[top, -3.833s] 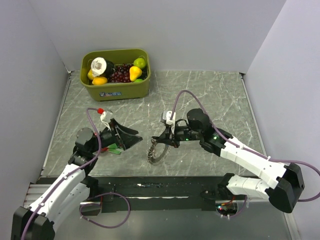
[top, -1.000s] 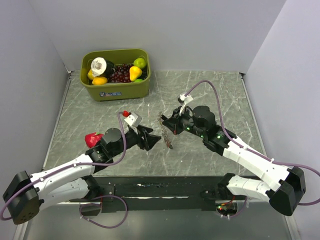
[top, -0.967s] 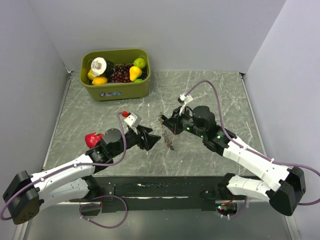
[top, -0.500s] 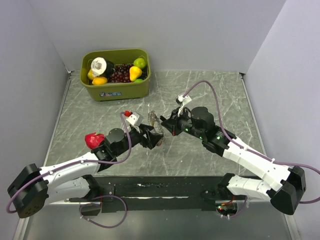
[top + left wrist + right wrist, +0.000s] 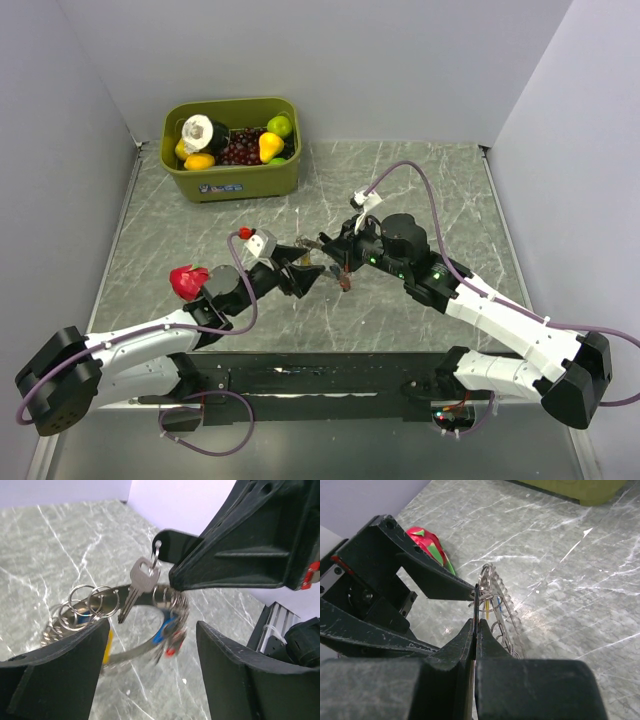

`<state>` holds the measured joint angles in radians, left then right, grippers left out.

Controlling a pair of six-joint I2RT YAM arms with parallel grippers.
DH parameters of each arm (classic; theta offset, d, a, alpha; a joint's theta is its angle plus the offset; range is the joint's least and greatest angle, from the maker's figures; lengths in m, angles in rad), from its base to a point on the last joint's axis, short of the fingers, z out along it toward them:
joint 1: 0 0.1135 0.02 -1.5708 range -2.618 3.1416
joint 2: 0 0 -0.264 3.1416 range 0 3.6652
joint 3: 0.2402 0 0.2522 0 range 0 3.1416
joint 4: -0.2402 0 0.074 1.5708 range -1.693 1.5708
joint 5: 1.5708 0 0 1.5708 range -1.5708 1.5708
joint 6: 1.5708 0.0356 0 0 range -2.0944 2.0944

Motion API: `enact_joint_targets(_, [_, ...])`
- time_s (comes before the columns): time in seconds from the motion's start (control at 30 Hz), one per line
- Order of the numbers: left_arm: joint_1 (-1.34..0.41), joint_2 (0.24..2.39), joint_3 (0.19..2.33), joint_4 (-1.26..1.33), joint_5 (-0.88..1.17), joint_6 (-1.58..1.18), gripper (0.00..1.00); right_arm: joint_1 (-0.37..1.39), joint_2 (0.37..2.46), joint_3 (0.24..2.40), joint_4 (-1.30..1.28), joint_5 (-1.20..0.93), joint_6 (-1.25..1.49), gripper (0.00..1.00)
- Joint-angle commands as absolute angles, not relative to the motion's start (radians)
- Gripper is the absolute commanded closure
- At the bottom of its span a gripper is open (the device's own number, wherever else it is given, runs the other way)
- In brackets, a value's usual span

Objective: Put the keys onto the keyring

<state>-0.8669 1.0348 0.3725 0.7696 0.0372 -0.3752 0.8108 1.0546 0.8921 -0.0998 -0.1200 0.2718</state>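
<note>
The keyring, a limp grey metal band strung with small rings, hangs above the marble table. My right gripper is shut on it at the top. In the right wrist view its fingers pinch a thin metal edge, with the keyring dangling beyond. A silver key hangs from a small ring at the right fingertip. Blue, red and yellow key heads show lower on the band. My left gripper is open, and its fingers stand either side of the keyring without touching it.
A green bin of toy fruit stands at the back left. A red and green toy fruit lies on the table beside the left arm, also seen as the red toy in the right wrist view. Grey walls close in both sides.
My left gripper has reached forward and right, up to the hanging keyring. The right gripper has carried the keyring forward, and it now hangs between the left jaws.
</note>
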Motion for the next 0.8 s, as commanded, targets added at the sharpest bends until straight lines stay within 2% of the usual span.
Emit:
enact_joint_targets(0.0, [-0.859, 1.014, 0.374, 0.876, 0.054, -0.328, 0.22, 0.819, 1.017, 0.946, -0.041, -0.109, 0.267, 1.00])
enact_joint_targets(0.17, [-0.859, 1.000, 0.357, 0.897, 0.107, -0.301, 0.25, 0.821, 1.023, 0.951, -0.044, -0.107, 0.270, 1.00])
enact_joint_targets(0.4, [-0.859, 0.898, 0.261, 0.971, 0.204, -0.235, 0.42, 0.825, 1.025, 0.957, -0.049, -0.103, 0.270, 1.00])
enact_joint_targets(0.5, [-0.859, 0.876, 0.229, 1.000, 0.270, -0.187, 0.44, 0.830, 1.026, 0.959, -0.054, -0.104, 0.268, 1.00])
enact_joint_targets(0.6, [-0.861, 0.879, 0.190, 1.072, 0.320, -0.146, 0.50, 0.835, 1.025, 0.962, -0.052, -0.104, 0.268, 1.00])
enact_joint_targets(0.77, [-0.862, 0.931, 0.210, 1.069, 0.399, -0.115, 0.51, 0.841, 1.026, 0.963, -0.054, -0.104, 0.268, 1.00])
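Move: The keyring hangs below the black fob in my right fingers. Its middle is about 2 cm ahead of my open left hand, 2 cm to its right and 3 cm below. The small key dangling from the fob is some 4 cm ahead of the left hand and 2 cm above it, and the fob is 5 cm ahead, 3 cm right and 4 cm up. From my right hand, the keyring's middle is roughly 4 cm back, 2 cm left and 7 cm down. I draw my left hand out from beside the hanging keyring, first lifting it a centimetre or two, then pulling it back toward me about 5 cm. As it leaves, I tip its fingertips up, swing them clockwise some 10 degrees and bring the fingers partway together on nothing. My right hand stays almost still and keeps the black fob pinched. ##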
